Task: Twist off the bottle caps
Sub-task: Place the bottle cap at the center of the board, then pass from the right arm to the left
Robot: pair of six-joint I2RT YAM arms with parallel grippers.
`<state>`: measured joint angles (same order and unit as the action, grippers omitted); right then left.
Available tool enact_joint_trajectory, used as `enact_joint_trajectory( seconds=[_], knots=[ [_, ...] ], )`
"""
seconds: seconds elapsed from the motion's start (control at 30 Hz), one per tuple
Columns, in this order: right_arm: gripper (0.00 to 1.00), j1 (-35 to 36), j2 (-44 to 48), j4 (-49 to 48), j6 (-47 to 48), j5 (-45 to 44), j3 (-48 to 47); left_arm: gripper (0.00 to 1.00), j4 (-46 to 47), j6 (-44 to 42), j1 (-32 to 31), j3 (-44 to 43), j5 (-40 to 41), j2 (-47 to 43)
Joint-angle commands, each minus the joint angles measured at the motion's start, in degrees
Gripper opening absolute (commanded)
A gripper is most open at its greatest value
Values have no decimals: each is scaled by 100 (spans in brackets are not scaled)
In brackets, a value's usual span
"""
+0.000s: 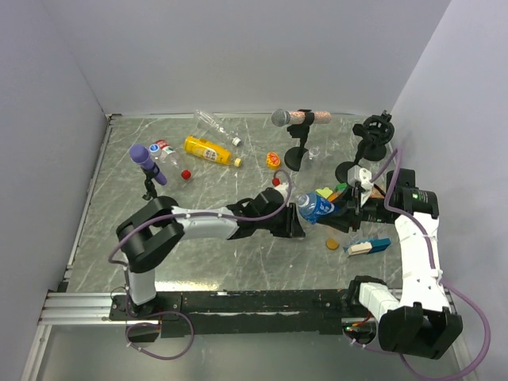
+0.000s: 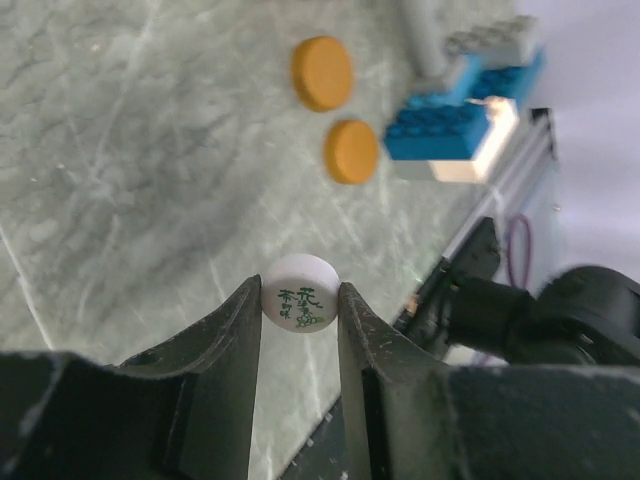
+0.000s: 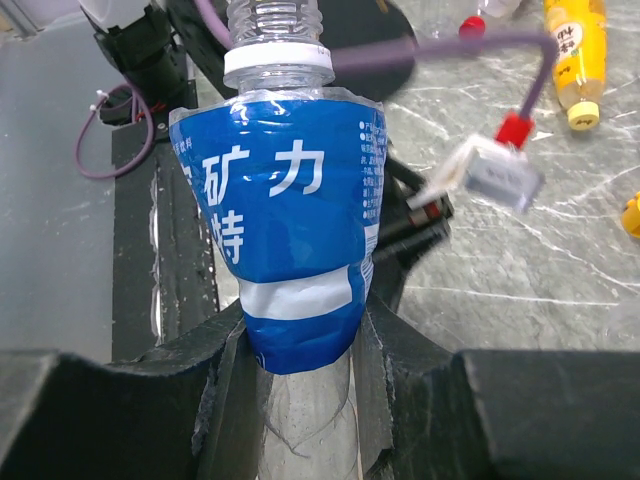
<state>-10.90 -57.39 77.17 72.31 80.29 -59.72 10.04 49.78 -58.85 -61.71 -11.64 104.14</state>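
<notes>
A white bottle cap with green print is pinched between the fingertips of my left gripper, which is shut on it above the table. My right gripper is shut on a clear bottle with a blue label; its threaded neck is bare above a white ring. In the top view the left gripper sits just left of that bottle, with the right gripper on its other side. Two orange-brown caps lie on the table below.
A yellow bottle, a clear bottle and a red-labelled bottle lie at the back left, with a red cap nearby. A purple-headed microphone and a grey-headed one stand there. A blue block lies near the right arm.
</notes>
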Motion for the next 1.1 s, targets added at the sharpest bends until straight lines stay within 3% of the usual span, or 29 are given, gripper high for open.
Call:
enact_joint_trajectory(
  seconds=[0.0, 0.2, 0.37, 0.53, 0.7, 0.83, 0.97, 1.07],
  knots=[
    [18, -44, 157, 36, 46, 338, -13, 2, -11, 164, -39, -454, 145, 413],
    [18, -53, 105, 53, 73, 303, -4, 9, -125, 251, -83, -1061, 83, 1099],
    [18, -53, 96, -70, -42, 268, 31, 21, -239, 348, -83, -1439, 109, 1503],
    [18, -79, 70, -79, -42, 250, 31, 48, -205, 383, -83, -1423, 188, 1435],
    [18, -167, 78, 9, 46, 276, 40, 71, 24, 278, -83, -861, 478, 627],
    [18, -395, 8, 307, 335, 373, -56, 77, 445, -2, -83, -203, 689, -364],
    [18, -563, -211, 1228, 1010, 242, -521, 81, 516, -758, -258, 711, 1496, -1639],
    [18, -607, -221, 1266, 802, 40, -707, 90, 901, -1268, -267, 1397, 1533, -2615]
  ],
)
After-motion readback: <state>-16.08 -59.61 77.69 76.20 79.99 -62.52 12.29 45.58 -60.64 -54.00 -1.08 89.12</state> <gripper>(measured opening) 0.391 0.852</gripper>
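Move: The white cap is already between the left fingers; the bare patch of grey board it is taken to lies about 4 cm to that hand's right, 2 cm ahead and 5 cm below. Beyond it to the right lie two orange caps, both roughly 10 cm right of the hand, one 4 cm ahead, the other 1 cm back. From the right hand, which holds the blue-labelled bottle, the patch is some 4 cm ahead, 4 cm left and 21 cm below. Down and to the right, with a little forward, the left hand lowers the white cap about 5 cm onto the bare board short of the orange caps. There its fingers open and let go, spread wide, and the hand lifts away up and to the left by more than 10 cm, rolling slightly. The right hand keeps the bottle gripped and only at the end shifts it a couple of centimetres forward and right. ##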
